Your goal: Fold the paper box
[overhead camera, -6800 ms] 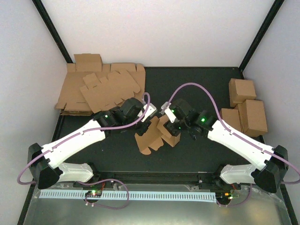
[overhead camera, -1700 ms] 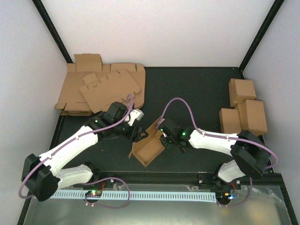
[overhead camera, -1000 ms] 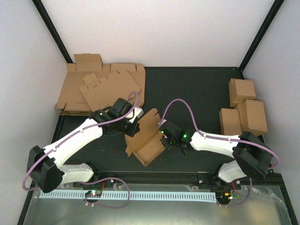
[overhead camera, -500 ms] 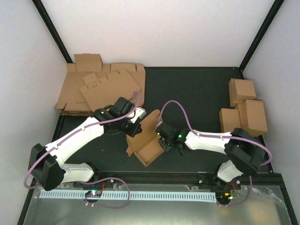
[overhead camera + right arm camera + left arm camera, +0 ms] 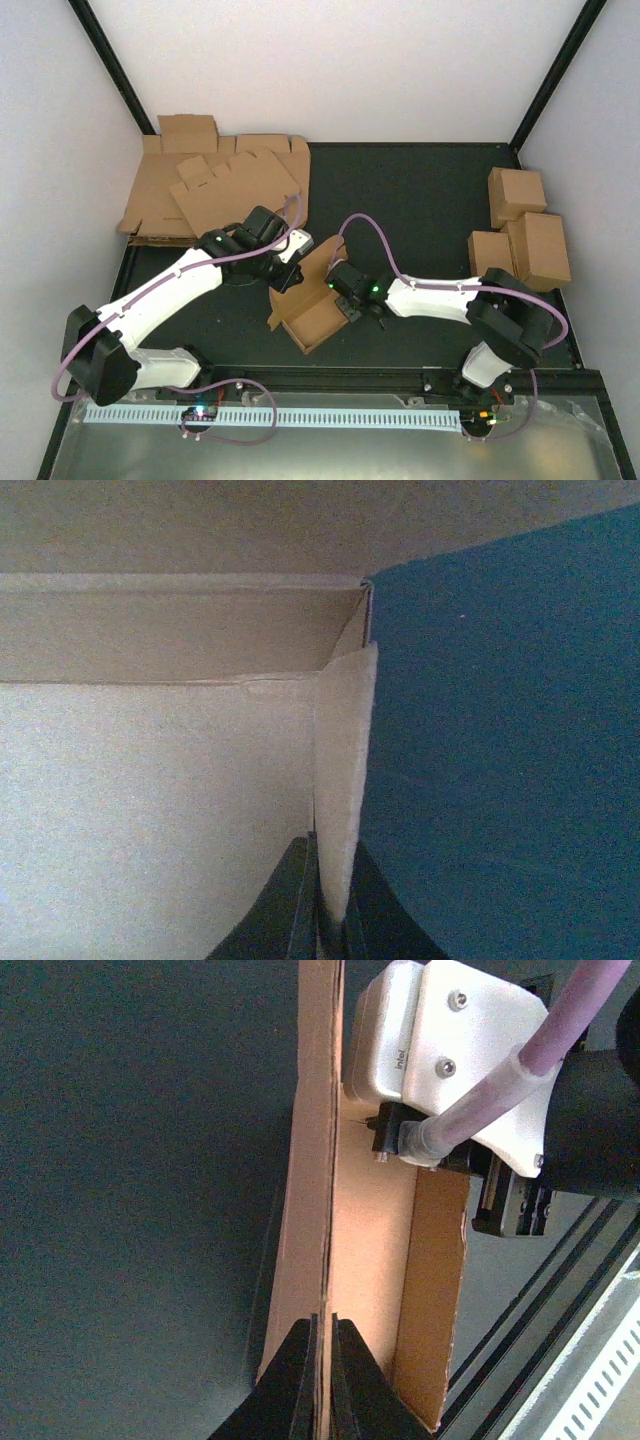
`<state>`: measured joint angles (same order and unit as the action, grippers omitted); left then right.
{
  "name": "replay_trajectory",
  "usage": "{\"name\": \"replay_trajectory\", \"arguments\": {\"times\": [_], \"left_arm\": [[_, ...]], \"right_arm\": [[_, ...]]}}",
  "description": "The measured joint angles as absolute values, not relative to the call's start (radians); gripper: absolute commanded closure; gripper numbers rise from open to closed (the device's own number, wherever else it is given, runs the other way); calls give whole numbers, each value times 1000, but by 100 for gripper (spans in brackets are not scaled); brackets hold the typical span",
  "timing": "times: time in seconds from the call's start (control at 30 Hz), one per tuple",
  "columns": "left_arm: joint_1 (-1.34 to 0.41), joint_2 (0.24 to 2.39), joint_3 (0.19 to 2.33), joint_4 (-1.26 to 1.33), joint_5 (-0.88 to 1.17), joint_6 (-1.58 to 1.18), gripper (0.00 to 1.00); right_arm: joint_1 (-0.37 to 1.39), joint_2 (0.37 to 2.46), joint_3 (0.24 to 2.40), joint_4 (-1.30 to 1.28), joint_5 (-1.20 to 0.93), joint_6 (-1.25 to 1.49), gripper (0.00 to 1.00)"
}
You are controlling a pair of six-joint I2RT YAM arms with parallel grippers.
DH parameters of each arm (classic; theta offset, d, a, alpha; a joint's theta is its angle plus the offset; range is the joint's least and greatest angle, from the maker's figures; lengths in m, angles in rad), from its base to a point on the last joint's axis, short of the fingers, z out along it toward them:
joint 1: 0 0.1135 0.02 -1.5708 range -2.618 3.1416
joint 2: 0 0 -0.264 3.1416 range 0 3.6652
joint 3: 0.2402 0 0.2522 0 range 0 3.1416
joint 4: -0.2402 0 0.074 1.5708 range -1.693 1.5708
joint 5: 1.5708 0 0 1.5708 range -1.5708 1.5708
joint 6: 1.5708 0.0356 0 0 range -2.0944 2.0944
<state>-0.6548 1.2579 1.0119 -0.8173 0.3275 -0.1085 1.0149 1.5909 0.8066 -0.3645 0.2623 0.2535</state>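
Observation:
The paper box (image 5: 318,318) is a brown cardboard piece half folded into an open tray at the middle of the black table. My left gripper (image 5: 289,279) reaches it from the back left and is shut on its long side wall; the left wrist view has the jaws (image 5: 323,1316) pinching that wall's top edge (image 5: 318,1140). My right gripper (image 5: 346,303) comes in from the right and is shut on the box's end; in the right wrist view the jaws (image 5: 333,838) clamp an upright corner flap (image 5: 342,740) beside the tray's floor (image 5: 150,800).
A heap of flat cardboard blanks (image 5: 215,185) lies at the back left. Several finished brown boxes (image 5: 525,235) stand at the right edge. A black rail (image 5: 330,378) runs along the near edge. The right wrist's camera housing (image 5: 450,1050) hangs over the box.
The right gripper has come down and shut on the flap. The left gripper has come down a little and the box has shifted and now stands open as a tray.

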Motion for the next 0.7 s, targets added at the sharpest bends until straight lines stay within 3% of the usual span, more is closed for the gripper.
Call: {"name": "replay_trajectory", "arguments": {"times": [0.3,0.43,0.5,0.6,0.7], "left_arm": [[-655,1260,1012,-817,350,-108,98],[-655,1264,1012,-815,360,-109,94],[-655,1264,1012,-815,365,-109,79],[-655,1264,1013,-815,375,-110,29],[-655,1262,1015,-812,398,-131,8]], "right_arm": [[1029,1592,804,-359,295,268,73],[1033,1562,789,-350,289,269,62],[1034,1533,783,-343,284,267,58],[1034,1484,781,-336,274,272,47],[1034,1441,781,-339,261,278,38]]}}
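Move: The left fingers already pinch the raised lid of the paper box near one end of its free edge; the lid's middle is about 2 cm ahead, 4 cm right and 5 cm below. The open tray's middle lies roughly 4 cm back, 5 cm right and 14 cm below that hand. The right fingers straddle the tray's right end wall, its middle about 1 cm below them, with the tray's middle some 6 cm left, 1 cm back and 1 cm below. Upward goes the right hand, holding still at first, then spreading its fingers off the end wall and climbing about 4 cm with a slight drift left and a roll of under 10 degrees. The left hand eases only about 1 cm right and back, keeping its pinch until late, then opens its fingers wide and lets go of the lid's edge. ##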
